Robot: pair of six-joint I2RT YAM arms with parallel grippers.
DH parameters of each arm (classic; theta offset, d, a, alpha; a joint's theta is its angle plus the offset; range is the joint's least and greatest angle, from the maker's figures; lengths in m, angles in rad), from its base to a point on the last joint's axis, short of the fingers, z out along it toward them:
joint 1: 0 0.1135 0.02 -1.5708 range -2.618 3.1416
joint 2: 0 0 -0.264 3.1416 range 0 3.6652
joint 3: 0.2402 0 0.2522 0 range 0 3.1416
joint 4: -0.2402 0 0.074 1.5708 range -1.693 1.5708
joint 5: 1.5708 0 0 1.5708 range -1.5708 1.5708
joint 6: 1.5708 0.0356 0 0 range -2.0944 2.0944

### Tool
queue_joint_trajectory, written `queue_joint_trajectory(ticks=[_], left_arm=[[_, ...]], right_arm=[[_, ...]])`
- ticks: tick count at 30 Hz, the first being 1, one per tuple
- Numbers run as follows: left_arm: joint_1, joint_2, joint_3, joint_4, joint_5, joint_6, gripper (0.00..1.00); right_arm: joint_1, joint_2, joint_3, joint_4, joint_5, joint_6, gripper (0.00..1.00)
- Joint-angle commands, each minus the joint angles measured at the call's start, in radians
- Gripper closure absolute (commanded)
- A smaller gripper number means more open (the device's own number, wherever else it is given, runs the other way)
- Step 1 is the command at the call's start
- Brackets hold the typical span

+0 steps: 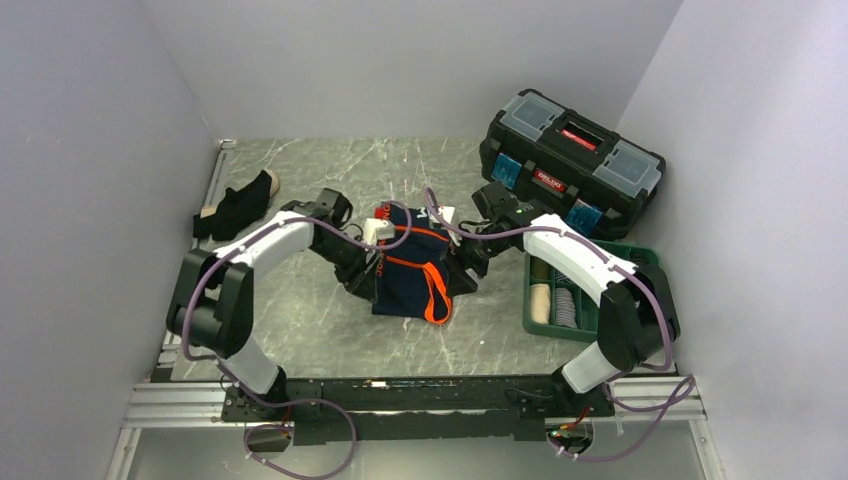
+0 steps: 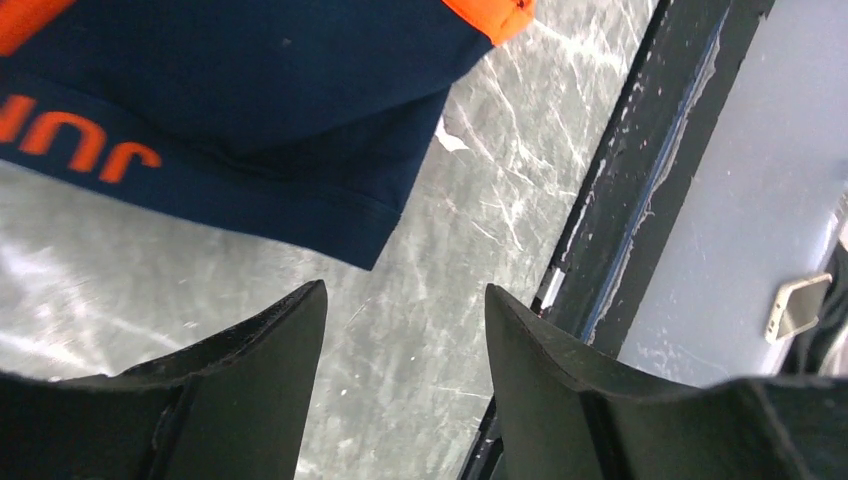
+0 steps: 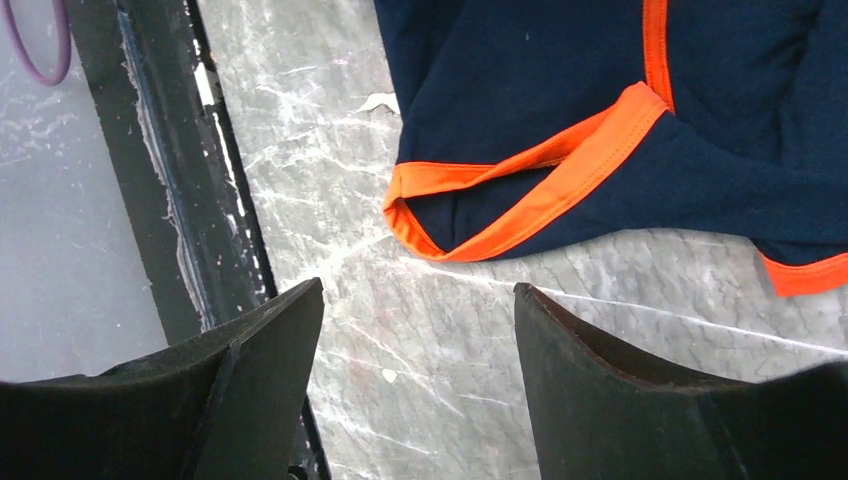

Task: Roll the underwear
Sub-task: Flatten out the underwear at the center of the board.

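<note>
Dark navy underwear (image 1: 408, 275) with orange trim and an orange-lettered waistband lies loosely folded at the middle of the marble table. My left gripper (image 1: 362, 278) is at its left edge and my right gripper (image 1: 463, 272) at its right edge. In the left wrist view the waistband corner of the underwear (image 2: 250, 100) lies just beyond my open left gripper (image 2: 405, 300), with bare table between the fingers. The right wrist view shows the orange-edged leg opening of the underwear (image 3: 600, 120) ahead of my open right gripper (image 3: 418, 295), which holds nothing. Black underwear (image 1: 238, 205) with a tan band lies at the far left.
A black toolbox (image 1: 570, 160) with a red latch stands at the back right. A green compartment tray (image 1: 527, 300) sits to the right with rolled cloth (image 1: 565, 308) in it. A black rail (image 2: 620, 220) runs along the table's near edge.
</note>
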Motion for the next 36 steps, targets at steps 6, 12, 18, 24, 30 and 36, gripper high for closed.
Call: queue_joint_trajectory(ticks=[6,12,18,24,30,36], left_arm=[[-0.086,0.107,0.005,-0.025,-0.05,-0.026,0.38],[-0.095,0.157,-0.006,0.039,-0.108,-0.056,0.39],[-0.095,0.172,-0.011,0.083,-0.092,-0.079,0.43],[-0.094,0.151,-0.023,0.102,-0.096,-0.077,0.5],[-0.094,0.181,-0.017,0.09,-0.027,-0.063,0.68],[-0.08,0.2,0.024,0.042,0.075,-0.039,1.0]], right_arm=[[-0.01,-0.076,-0.007,0.016,0.05,-0.017,0.29],[-0.011,-0.079,-0.009,0.012,0.063,-0.013,0.29],[-0.01,-0.069,-0.006,0.006,0.067,-0.013,0.29],[-0.01,-0.064,-0.012,-0.002,0.071,-0.016,0.29],[-0.01,-0.051,-0.03,0.002,0.065,-0.021,0.29],[-0.006,-0.043,-0.048,-0.007,-0.002,-0.039,0.3]])
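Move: The underwear's near-left corner, the near end of its lettered waistband, lies about 2 cm back and 2 cm to the right of the left hand, some 6 cm below it. The waistband's middle is around 6 cm ahead of that hand and 3 cm to its right; the orange-edged leg opening sits roughly 14 cm to its right and level with it. From the right hand the corner is some 15 cm left, 3 cm back and 8 cm down. The underwear's near-left corner is taken by the left hand, which sinks about 6 cm onto it while easing about 2 cm back and to the right, the wrist tilting some 10 degrees. Once low, its fingers close from well over half open to shut, pinching the very edge of the waistband's end. ##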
